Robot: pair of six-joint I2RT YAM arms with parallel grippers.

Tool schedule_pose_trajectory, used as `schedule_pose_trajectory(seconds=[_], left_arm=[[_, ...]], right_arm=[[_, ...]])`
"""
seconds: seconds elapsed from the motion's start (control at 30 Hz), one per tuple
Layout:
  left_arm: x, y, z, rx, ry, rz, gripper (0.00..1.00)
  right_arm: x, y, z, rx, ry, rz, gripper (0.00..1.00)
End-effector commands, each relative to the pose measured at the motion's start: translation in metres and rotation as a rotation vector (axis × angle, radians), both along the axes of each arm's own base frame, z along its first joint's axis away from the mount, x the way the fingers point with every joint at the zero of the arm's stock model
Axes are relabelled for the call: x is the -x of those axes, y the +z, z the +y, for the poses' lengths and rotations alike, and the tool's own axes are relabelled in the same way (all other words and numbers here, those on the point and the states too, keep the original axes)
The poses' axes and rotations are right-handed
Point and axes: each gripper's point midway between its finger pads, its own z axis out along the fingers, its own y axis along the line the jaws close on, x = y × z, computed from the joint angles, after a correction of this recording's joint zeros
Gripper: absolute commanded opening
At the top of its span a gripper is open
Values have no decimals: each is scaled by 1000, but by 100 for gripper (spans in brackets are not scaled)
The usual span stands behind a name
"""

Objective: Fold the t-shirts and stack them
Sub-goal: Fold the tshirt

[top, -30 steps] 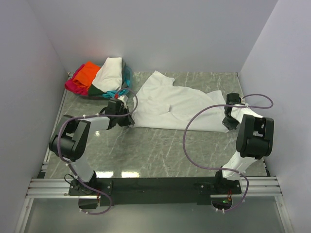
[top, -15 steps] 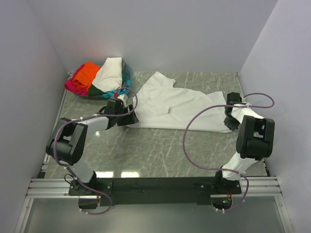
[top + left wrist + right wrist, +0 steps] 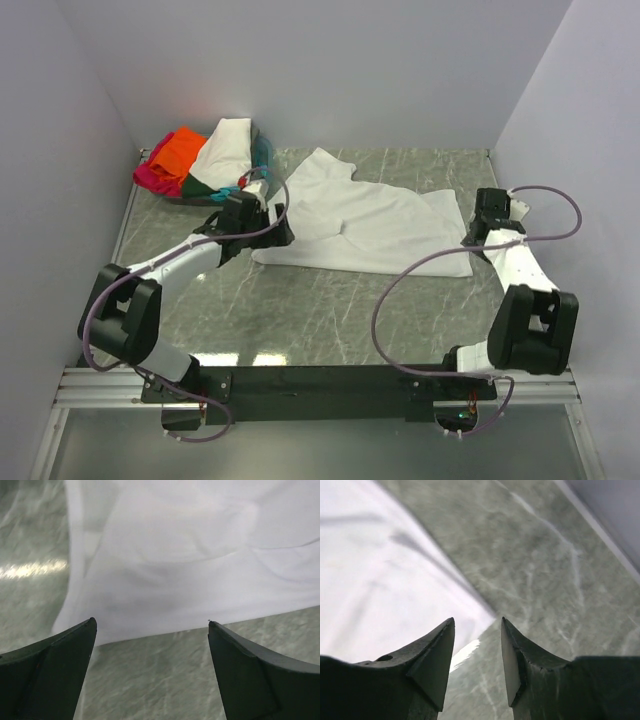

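The plain white t-shirt (image 3: 365,215) lies spread across the middle of the table, one sleeve pointing to the back. My left gripper (image 3: 277,228) is at its near-left corner, open wide. In the left wrist view the left gripper (image 3: 151,622) has nothing between its fingers, and the shirt's hem (image 3: 190,555) lies just beyond them. My right gripper (image 3: 474,232) is at the shirt's right edge. The right wrist view shows the right gripper (image 3: 477,619) partly open and empty, over a corner of the white cloth (image 3: 380,580). More t-shirts sit in a pile (image 3: 205,162) at the back left.
The pile holds a cream-white shirt (image 3: 226,148), an orange one (image 3: 180,150), a magenta one (image 3: 150,178), and teal (image 3: 258,160) and dark green (image 3: 195,186) cloth. Walls close in the green marbled table (image 3: 330,300) on three sides. The arms' cables loop over the near part.
Both grippers have opened and let go of the white shirt. The left gripper has moved up. The right one has moved up too. The shirt now lies flatter.
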Motion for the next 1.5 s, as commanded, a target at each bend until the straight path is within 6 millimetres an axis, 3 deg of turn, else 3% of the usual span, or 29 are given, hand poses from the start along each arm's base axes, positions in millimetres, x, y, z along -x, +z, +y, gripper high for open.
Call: schedule_pose_trajectory(seconds=[0.0,0.07,0.1,0.17,0.2,0.27,0.4,0.53,0.67,0.9,1.27,1.47], left_arm=[[-25,34,-24,33,-30,-95,99],[-38,39,-39,75,-59,-106,99],[-42,27,-43,78,-63,-78,99],[-52,28,-57,119,-96,-90,99],[-53,17,-61,125,-103,-66,99],[-53,11,-68,150,-126,-57,99],[-43,-19,-72,152,-139,1,99],[-21,-47,-68,138,-136,64,99],[-2,-69,-58,101,-103,126,99],[40,-90,-41,73,-62,202,99],[109,-111,-23,52,-9,281,99],[138,-115,-15,57,21,305,99]], right_arm=[[-25,23,29,-64,132,-146,50],[-40,29,53,-113,227,-175,50],[-49,30,61,-125,258,-174,50],[-60,28,89,-147,345,-167,50],[-69,24,98,-166,371,-157,50],[-77,19,140,-196,482,-142,50],[-93,-2,195,-299,610,-125,50],[-94,-26,224,-361,660,-77,49],[-81,-50,231,-379,655,-1,49],[-27,-86,234,-445,647,107,48],[44,-88,246,-539,677,144,48],[75,-90,242,-561,662,167,48]])
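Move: The t-shirt lies spread out about 7 cm below both open hands. Its middle is some 23 cm to the left hand's right and 7 cm ahead of it; its small folded flap is about 16 cm right and 7 cm ahead, and its near left corner 8 cm left and 2 cm back. From the right hand, the shirt's middle is roughly 30 cm left and 12 cm ahead, the near right corner about 2 cm back, and the right sleeve end 21 cm ahead and 6 cm left. Leftward in a low arc the right hand sweeps over the t-shirt, turning some 40 degrees counter-clockwise, while the left hand hops forward and to its right; both come down on the cloth inside its corners. Fingertips on the fabric and jaws kept open, both then draw straight back towards the bases, about 10 cm, dragging the shirt along without pinching. ##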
